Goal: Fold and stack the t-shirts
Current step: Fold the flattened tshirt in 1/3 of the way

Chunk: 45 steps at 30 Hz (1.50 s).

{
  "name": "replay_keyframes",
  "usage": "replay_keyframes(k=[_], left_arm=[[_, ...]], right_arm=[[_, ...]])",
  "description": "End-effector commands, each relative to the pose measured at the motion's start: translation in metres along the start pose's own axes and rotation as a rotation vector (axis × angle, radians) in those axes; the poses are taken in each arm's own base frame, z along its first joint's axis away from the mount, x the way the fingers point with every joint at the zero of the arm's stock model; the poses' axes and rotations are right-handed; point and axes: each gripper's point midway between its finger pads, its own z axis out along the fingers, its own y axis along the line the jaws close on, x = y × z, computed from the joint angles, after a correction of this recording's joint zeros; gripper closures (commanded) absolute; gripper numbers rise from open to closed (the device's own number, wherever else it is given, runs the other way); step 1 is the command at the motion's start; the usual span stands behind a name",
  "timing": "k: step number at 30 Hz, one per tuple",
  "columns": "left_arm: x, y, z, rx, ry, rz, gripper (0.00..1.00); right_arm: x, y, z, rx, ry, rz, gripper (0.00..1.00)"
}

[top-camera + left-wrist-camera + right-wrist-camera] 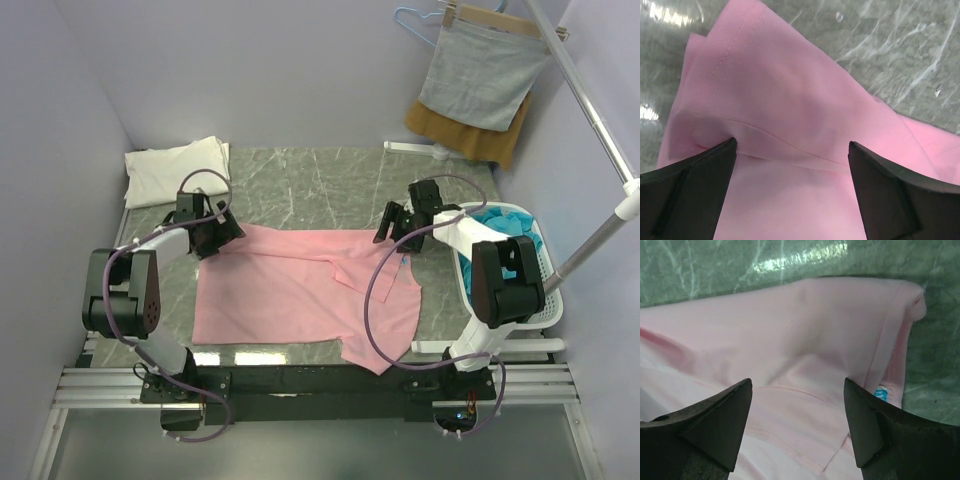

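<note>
A pale pink t-shirt lies spread on the green marble table, with one sleeve hanging towards the near edge. My left gripper hovers open over its far left corner; in the left wrist view the gripper straddles a folded pink hem. My right gripper is open over the shirt's far right edge, and the right wrist view shows it beside the white-blue neck label. A folded cream-white t-shirt lies at the back left. Teal-blue t-shirts fill a basket.
The white basket stands at the table's right edge, by the right arm. A grey cloth on a hanger and a mustard-brown cloth hang at the back right. A slanted metal pole crosses there. Walls close in on both sides.
</note>
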Motion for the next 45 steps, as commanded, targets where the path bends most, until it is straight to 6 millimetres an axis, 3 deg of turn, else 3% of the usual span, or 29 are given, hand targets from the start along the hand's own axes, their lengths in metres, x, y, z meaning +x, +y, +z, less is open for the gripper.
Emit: replay_keyframes(k=[1, 3, 5, 11, 13, 14, 17, 21, 28, 33, 34, 36, 37, 39, 40, 42, 43, 45], left_arm=[[0.027, 0.017, -0.011, -0.056, 0.039, -0.033, 0.01], [0.032, 0.016, -0.017, -0.046, 0.031, -0.036, 0.01], [0.020, 0.005, -0.028, -0.005, -0.020, -0.032, 0.01], [-0.044, -0.045, -0.060, 0.122, -0.193, 0.015, 0.00], [-0.052, -0.047, -0.054, 0.113, -0.188, 0.034, 0.00], [-0.065, -0.056, -0.057, 0.124, -0.210, 0.044, 0.00], [-0.069, -0.059, -0.040, 0.125, -0.183, 0.049, 0.01], [-0.055, -0.060, -0.017, 0.154, -0.110, 0.037, 0.01], [-0.013, -0.033, 0.008, 0.086, 0.005, 0.033, 0.00], [-0.001, -0.017, 0.031, 0.023, 0.059, 0.031, 0.01], [-0.014, -0.024, 0.035, 0.031, 0.040, 0.039, 0.01], [-0.014, -0.021, 0.053, 0.012, 0.065, 0.036, 0.01], [-0.031, -0.031, 0.057, 0.027, 0.040, 0.047, 0.01], [-0.033, -0.029, 0.075, 0.003, 0.071, 0.050, 0.00], [-0.051, -0.041, 0.077, 0.016, 0.048, 0.059, 0.01], [-0.051, -0.039, 0.094, 0.006, 0.075, 0.057, 0.00], [-0.066, -0.048, 0.097, 0.020, 0.050, 0.063, 0.01], [-0.067, -0.042, 0.110, -0.008, 0.064, 0.057, 0.01]], right_arm=[[0.008, -0.008, 0.000, 0.028, 0.008, -0.014, 0.20], [0.008, -0.007, -0.004, 0.023, -0.008, -0.020, 0.20], [0.003, -0.005, -0.008, 0.019, -0.030, -0.028, 0.20], [-0.025, 0.014, -0.026, -0.026, -0.121, -0.063, 0.19], [-0.027, 0.018, -0.025, -0.043, -0.119, -0.064, 0.19], [-0.031, 0.021, -0.025, -0.049, -0.124, -0.064, 0.19], [-0.032, 0.023, -0.017, -0.059, -0.100, -0.056, 0.19], [-0.028, 0.024, -0.001, -0.072, -0.057, -0.033, 0.19], [-0.020, 0.010, 0.016, -0.008, -0.002, 0.010, 0.20], [-0.023, 0.000, 0.034, 0.054, 0.024, 0.042, 0.20], [-0.024, 0.000, 0.038, 0.057, 0.032, 0.047, 0.20], [-0.035, 0.003, 0.049, 0.058, 0.031, 0.058, 0.20], [-0.037, 0.003, 0.053, 0.063, 0.041, 0.063, 0.20], [-0.053, 0.010, 0.064, 0.058, 0.043, 0.054, 0.20], [-0.056, 0.010, 0.069, 0.061, 0.048, 0.062, 0.20], [-0.073, 0.016, 0.080, 0.061, 0.047, 0.055, 0.19], [-0.090, 0.025, 0.080, 0.047, 0.019, 0.048, 0.19], [-0.099, 0.027, 0.096, 0.037, 0.021, 0.042, 0.19]])
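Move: The t-shirt's folded far-left corner is about 6 cm ahead of my left hand and 9 cm to its left, just below fingertip height. The shirt's near edge runs some 30 cm back and 10 cm right, and the white folded pile sits about 22 cm ahead and 18 cm left. For my right hand, the far-right corner lies about 5 cm ahead and 8 cm right, with the sleeve flap 10 cm back and 5 cm left. Both grippers stay open. My left hand draws back 3 cm low over the fold, hops up about 9 cm and forward, and comes down again while my right hand makes the same back-and-forward pat, only much shallower. Then, side by side and low, both sweep forward roughly 10 cm, fingers on the cloth, dragging the pink t-shirt away from me. ##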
